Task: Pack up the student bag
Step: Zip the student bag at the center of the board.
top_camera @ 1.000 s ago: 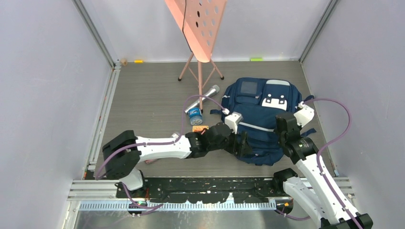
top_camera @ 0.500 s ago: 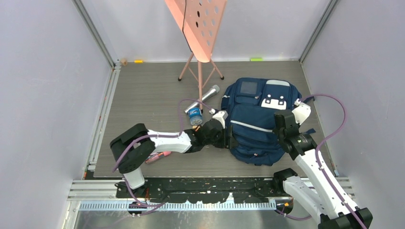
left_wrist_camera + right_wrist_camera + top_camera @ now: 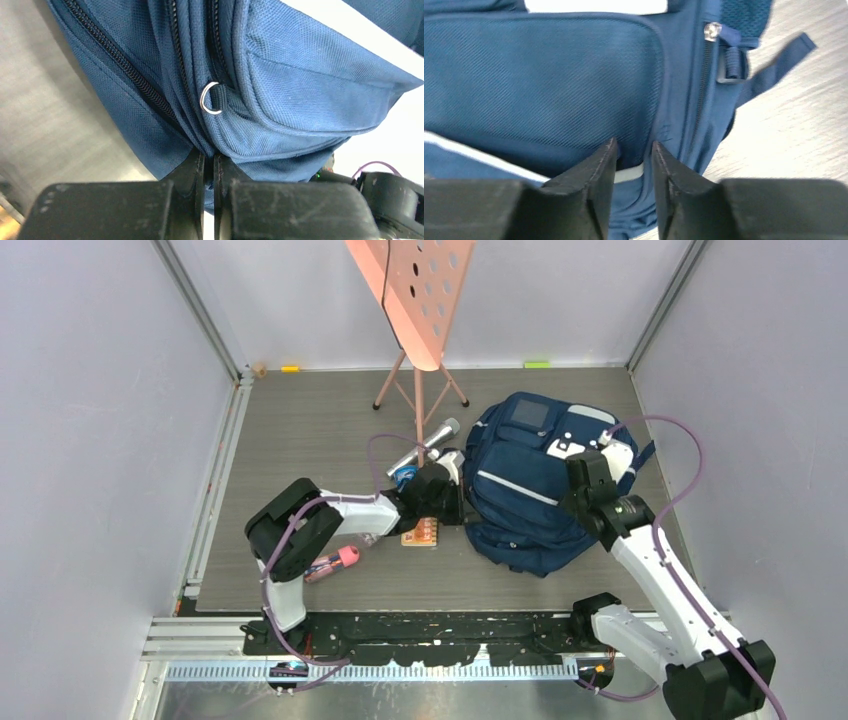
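Note:
The student bag (image 3: pixel 530 490), navy with grey stripes and patches, lies on the grey floor right of centre, tilted with its top toward the back. My left gripper (image 3: pixel 462 502) is at the bag's left edge. In the left wrist view it (image 3: pixel 209 159) is shut on a fold of bag fabric (image 3: pixel 300 85) below a metal D-ring (image 3: pixel 212 98). My right gripper (image 3: pixel 578 480) is on the bag's right side. In the right wrist view its jaws (image 3: pixel 634 150) are nearly together, pinching bag fabric (image 3: pixel 539 80) with a grey stripe between them.
A pink music stand (image 3: pixel 415 300) stands at the back centre. A silver microphone (image 3: pixel 425 445) and a blue round item (image 3: pixel 404 475) lie left of the bag. An orange packet (image 3: pixel 420 532) and a pink item (image 3: pixel 336 561) lie near the left arm.
Both grippers moved toward the back and left with the bag in them. The bag slid left and turned. The orange packet under the left arm came into view.

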Controlling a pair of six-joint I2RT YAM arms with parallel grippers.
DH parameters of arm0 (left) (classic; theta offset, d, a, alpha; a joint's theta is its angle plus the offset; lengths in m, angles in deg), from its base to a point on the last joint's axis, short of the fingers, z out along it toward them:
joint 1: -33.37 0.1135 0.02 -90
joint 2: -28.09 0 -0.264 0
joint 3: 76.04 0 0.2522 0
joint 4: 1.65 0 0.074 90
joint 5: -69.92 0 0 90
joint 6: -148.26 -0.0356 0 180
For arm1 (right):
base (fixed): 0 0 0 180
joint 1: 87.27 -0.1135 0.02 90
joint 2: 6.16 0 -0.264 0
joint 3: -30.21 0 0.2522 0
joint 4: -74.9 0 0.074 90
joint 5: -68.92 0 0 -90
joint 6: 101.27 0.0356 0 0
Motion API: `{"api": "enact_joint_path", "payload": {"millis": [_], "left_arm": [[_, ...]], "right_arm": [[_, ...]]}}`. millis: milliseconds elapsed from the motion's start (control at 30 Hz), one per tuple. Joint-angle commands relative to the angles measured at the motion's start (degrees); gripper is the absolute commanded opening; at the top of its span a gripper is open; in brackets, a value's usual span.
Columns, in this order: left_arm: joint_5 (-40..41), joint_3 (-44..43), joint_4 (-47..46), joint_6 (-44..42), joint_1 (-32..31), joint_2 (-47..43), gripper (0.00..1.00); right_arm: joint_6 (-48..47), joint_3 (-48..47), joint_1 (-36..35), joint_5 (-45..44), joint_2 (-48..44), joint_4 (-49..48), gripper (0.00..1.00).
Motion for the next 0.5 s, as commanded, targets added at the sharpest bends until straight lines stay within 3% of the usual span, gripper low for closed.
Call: {"api": "enact_joint_path", "payload": {"millis": [0,33,167,300,467], "left_arm": [[1.6,-7.6,-4.9,-3.9,3.9,2.7,0.0],[1.5,-8.4,-4.8,-3.9,4.4,3.3,0.0],[0.7,-11.8,-4.0,-4.3,5.6,5.3,0.0],[0.7,-12.6,-4.3,-4.2,5.9,5.8,0.0],[-1.3,-10.1,-9.0,-1.1,6.4,4.2,0.0]], "right_arm": [[-2.5,-7.9,-0.3,9.4,3.6,1.2,0.46],[-2.5,-9.5,-0.3,11.4,4.6,3.0,0.56],[-0.2,-12.0,-1.3,16.5,4.6,6.7,0.69],[5.8,-11.5,-6.9,18.8,4.0,7.7,0.71],[14.6,-8.0,-18.0,10.2,3.8,5.2,0.66]]}}
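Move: The left fingers already pinch the student bag's left edge; the bag's middle lies some 17 cm to their right and 8 cm ahead. The orange notebook is about 11 cm left and 4 cm back of this hand, the microphone 10 cm left and 14 cm ahead. From the right hand, over the bag's front, that pinched edge lies roughly 23 cm left, 3 cm back and 6 cm lower, with the white stripe's middle 13 cm left and 3 cm ahead. Still pinching the bag's left edge, the left hand drags it forward about 6 cm, rising slightly, then eases to a stop. The right fingers, already parting, open wide and come free of the bag's front as that hand swings left some 10 cm across the bag towards the left gripper, lifting a little and rolling its left side up while turning counter-clockwise. ##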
